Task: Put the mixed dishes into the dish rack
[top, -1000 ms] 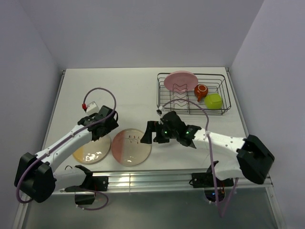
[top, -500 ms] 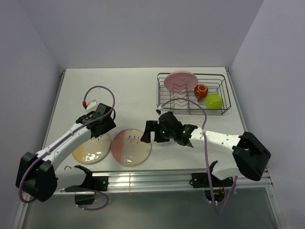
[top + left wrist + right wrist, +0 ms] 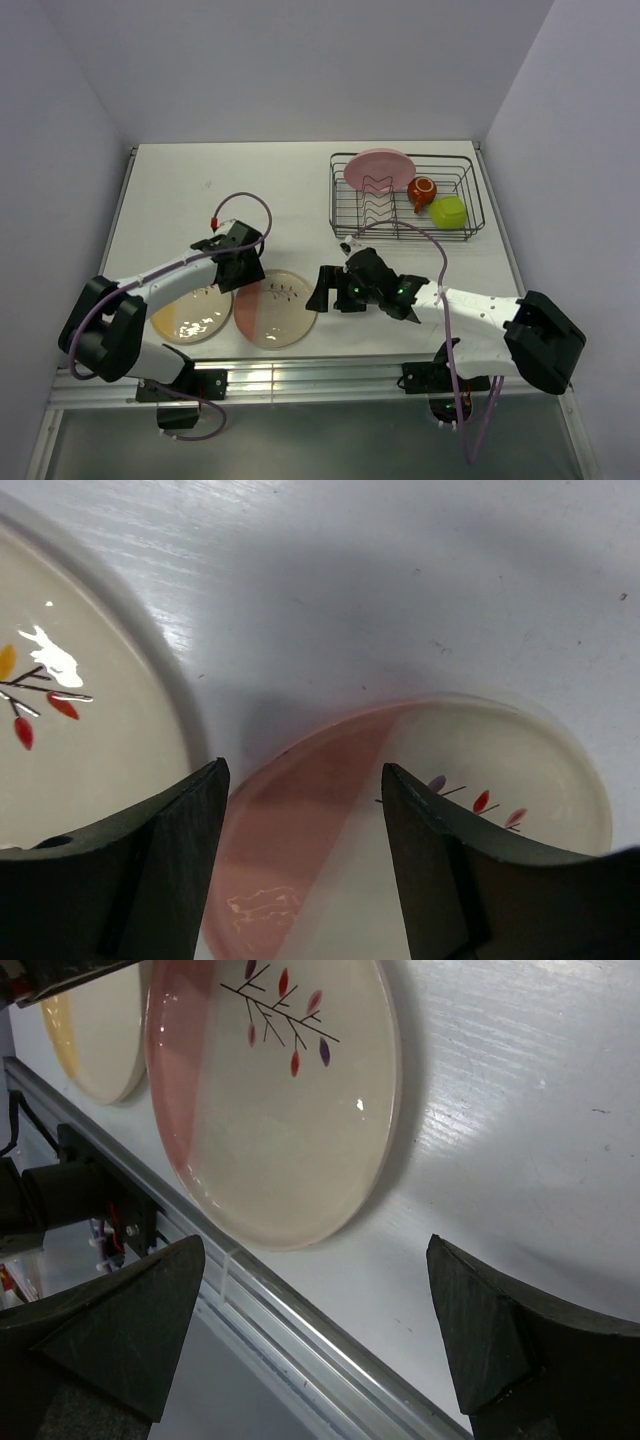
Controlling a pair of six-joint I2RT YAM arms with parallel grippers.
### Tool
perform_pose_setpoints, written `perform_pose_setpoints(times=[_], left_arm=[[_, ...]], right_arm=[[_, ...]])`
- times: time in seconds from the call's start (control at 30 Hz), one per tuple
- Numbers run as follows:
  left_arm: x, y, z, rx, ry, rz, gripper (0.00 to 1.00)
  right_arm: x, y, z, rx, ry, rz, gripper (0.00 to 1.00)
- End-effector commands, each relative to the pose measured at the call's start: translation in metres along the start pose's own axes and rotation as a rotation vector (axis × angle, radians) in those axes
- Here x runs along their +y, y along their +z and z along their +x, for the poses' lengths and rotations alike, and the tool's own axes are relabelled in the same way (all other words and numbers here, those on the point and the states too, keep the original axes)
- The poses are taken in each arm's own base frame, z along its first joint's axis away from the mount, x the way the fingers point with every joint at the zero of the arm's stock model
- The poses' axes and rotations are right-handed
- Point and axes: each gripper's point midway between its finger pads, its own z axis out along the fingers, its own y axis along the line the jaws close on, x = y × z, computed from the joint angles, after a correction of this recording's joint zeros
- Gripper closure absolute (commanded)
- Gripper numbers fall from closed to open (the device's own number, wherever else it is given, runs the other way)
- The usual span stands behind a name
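The dish rack stands at the back right. It holds an upright plain pink plate, the orange-red cup and the lime-green bowl. Near the front edge lie the pink-and-cream plate and, left of it, the yellow-and-cream plate. My left gripper hovers open over the pink-and-cream plate's pink back-left rim. My right gripper is wide open just beside that plate's right rim, holding nothing.
A metal rail runs along the table's front edge, just below the two flat plates. White walls close in the table at the back and both sides.
My left gripper moved right, from over the yellow-and-cream plate to the pink-and-cream plate's rim, and its jaws narrowed somewhat. The right gripper shifted slightly right and nearer.
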Motion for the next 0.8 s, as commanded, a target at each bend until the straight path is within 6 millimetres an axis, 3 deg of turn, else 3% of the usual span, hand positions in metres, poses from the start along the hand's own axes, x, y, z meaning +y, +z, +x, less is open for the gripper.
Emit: perform_pose_setpoints(times=[0.0,0.37,0.57,0.77], left_arm=[[-0.008,0.008,0.005,0.021,0.043,0.026,0.33],[-0.014,0.036,0.033,0.086,0.089,0.011,0.39],[-0.042,0.038,0.068,0.153,0.157,0.084,0.57],[-0.051,0.038,0.091,0.187,0.192,0.111,0.74]], right_arm=[[0.01,-0.004,-0.006,-0.045,0.004,-0.049,0.0],[0.004,-0.007,-0.004,-0.051,-0.004,-0.037,0.0],[-0.007,-0.004,0.0,-0.046,0.02,0.004,0.0],[-0.04,-0.005,0.02,-0.022,0.071,0.105,0.0]])
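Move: The pink-and-cream plate's middle is about 6 cm right of my left hand, 5 cm back and 3 cm below, with its upper-left pink rim nearly under my open fingers. The yellow-and-cream plate is some 13 cm to my left hand's left and 4 cm back. From my right hand the pink-and-cream plate is about 10 cm left, 3 cm ahead and 7 cm lower. I first sink my left hand about 2 cm onto the plate's left rim, then carry it about 9 cm to the right, edging slightly forward, towards my right gripper. On the way it turns some 10 degrees clockwise while my half-open fingers close to pinch the rim. My right hand stays wide open and, late on, eases a couple of centimetres down and right. ##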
